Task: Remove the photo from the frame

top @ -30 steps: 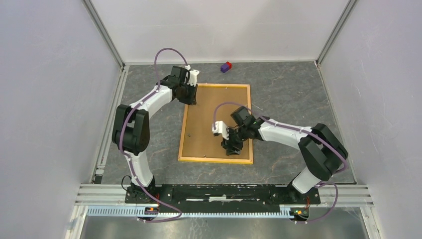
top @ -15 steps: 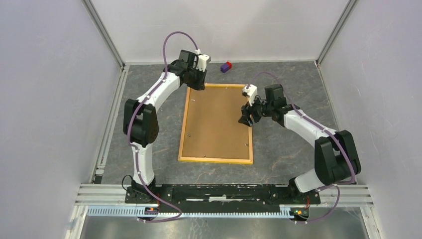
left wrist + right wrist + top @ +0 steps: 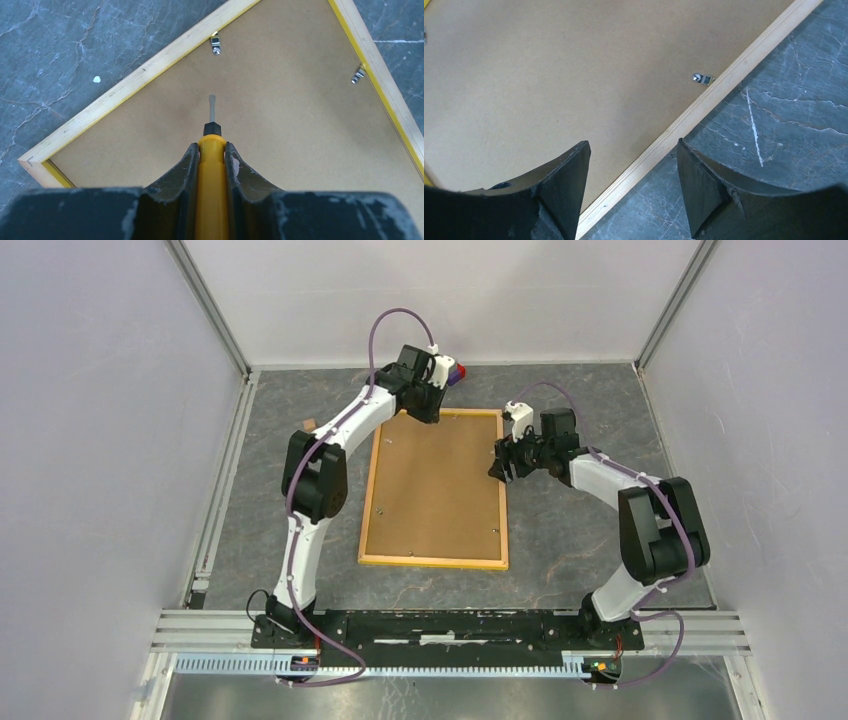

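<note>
The frame [image 3: 436, 560] lies face down on the grey table, its yellow-orange border round a brown fibreboard back [image 3: 440, 480] with small metal clips [image 3: 215, 43]. The photo is hidden under the board. My left gripper [image 3: 425, 405] is at the frame's far edge, shut on a yellow-handled screwdriver [image 3: 212, 165] whose flat tip [image 3: 212, 102] points at a clip over the board. My right gripper [image 3: 503, 468] is open and empty, straddling the frame's right rail [image 3: 684, 125], one finger over the board, one over the table. Another clip [image 3: 702, 78] sits by that rail.
A small red and purple block [image 3: 457, 372] lies at the back of the table, just behind my left wrist. Grey walls with metal rails close in the left, back and right sides. More clips show near the frame's lower corners [image 3: 497, 531].
My left gripper has moved right along the frame's far edge with the screwdriver. My right gripper has left the board's lower right part and gone up to the frame's right rail.
</note>
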{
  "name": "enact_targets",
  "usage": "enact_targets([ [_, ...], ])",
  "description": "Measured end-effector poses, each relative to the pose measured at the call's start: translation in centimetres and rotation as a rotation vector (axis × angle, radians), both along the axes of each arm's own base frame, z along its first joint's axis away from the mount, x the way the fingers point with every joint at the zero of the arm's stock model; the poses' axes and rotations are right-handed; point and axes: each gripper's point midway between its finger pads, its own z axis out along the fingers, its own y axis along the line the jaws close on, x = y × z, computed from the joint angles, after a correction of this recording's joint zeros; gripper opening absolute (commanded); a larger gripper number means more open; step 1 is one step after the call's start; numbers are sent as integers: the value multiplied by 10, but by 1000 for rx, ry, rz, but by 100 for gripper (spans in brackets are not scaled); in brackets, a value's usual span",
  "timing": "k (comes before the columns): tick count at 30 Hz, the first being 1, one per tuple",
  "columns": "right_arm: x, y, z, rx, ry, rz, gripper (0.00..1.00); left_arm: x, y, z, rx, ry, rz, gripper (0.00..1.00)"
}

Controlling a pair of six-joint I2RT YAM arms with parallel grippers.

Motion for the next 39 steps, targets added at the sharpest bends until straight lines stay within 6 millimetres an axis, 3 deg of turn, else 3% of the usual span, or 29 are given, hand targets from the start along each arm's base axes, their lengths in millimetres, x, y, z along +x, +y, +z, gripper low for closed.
enact_targets([
  [4, 8, -4, -11, -15, 11, -48, 70, 10, -1, -6, 0, -6, 23, 2],
  [12, 11, -14, -45, -58, 96, -142, 67, 9, 1, -8, 1, 4, 40, 2],
  [17, 8, -13, -55, -91, 96, -166, 44, -4, 12, -3, 11, 19, 49, 2],
  [20, 7, -8, -55, -99, 89, -162, 36, -12, 21, 10, 4, 12, 54, 2],
  [24, 10, -10, -55, -120, 109, -160, 16, -23, 36, 36, -20, -9, 66, 2],
  [28, 16, -16, -56, -157, 121, -125, 6, -35, 58, 55, -43, -20, 89, 2],
  [33, 42, -30, -54, -227, 97, -40, 4, -49, 85, 62, -61, -8, 119, 2],
  [39, 67, -55, -50, -345, 28, 114, 6, -69, 101, 52, -72, 42, 127, 2],
])
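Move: Under the right hand lies its target, the near-middle stretch of the frame's right rail, roughly 1 cm ahead, 1 cm right and 6 cm down; the right clip is about 8 cm ahead and 1 cm left, at rail height. From the left hand, holding the screwdriver, the left clip it heads back over lies some 8 cm left, 1 cm back and 9 cm down, the top clip about 4 cm ahead, 6 cm right, equally low. Sinking about 5 cm, the open right gripper closes on the right rail, pinches it and drags it some 6 cm forward and 4 cm right while the wrist turns counter-clockwise. The left hand, still gripping the screwdriver, dips briefly forward, then draws about 10 cm left, 8 cm back and up from the top clip, towards the left clip. ##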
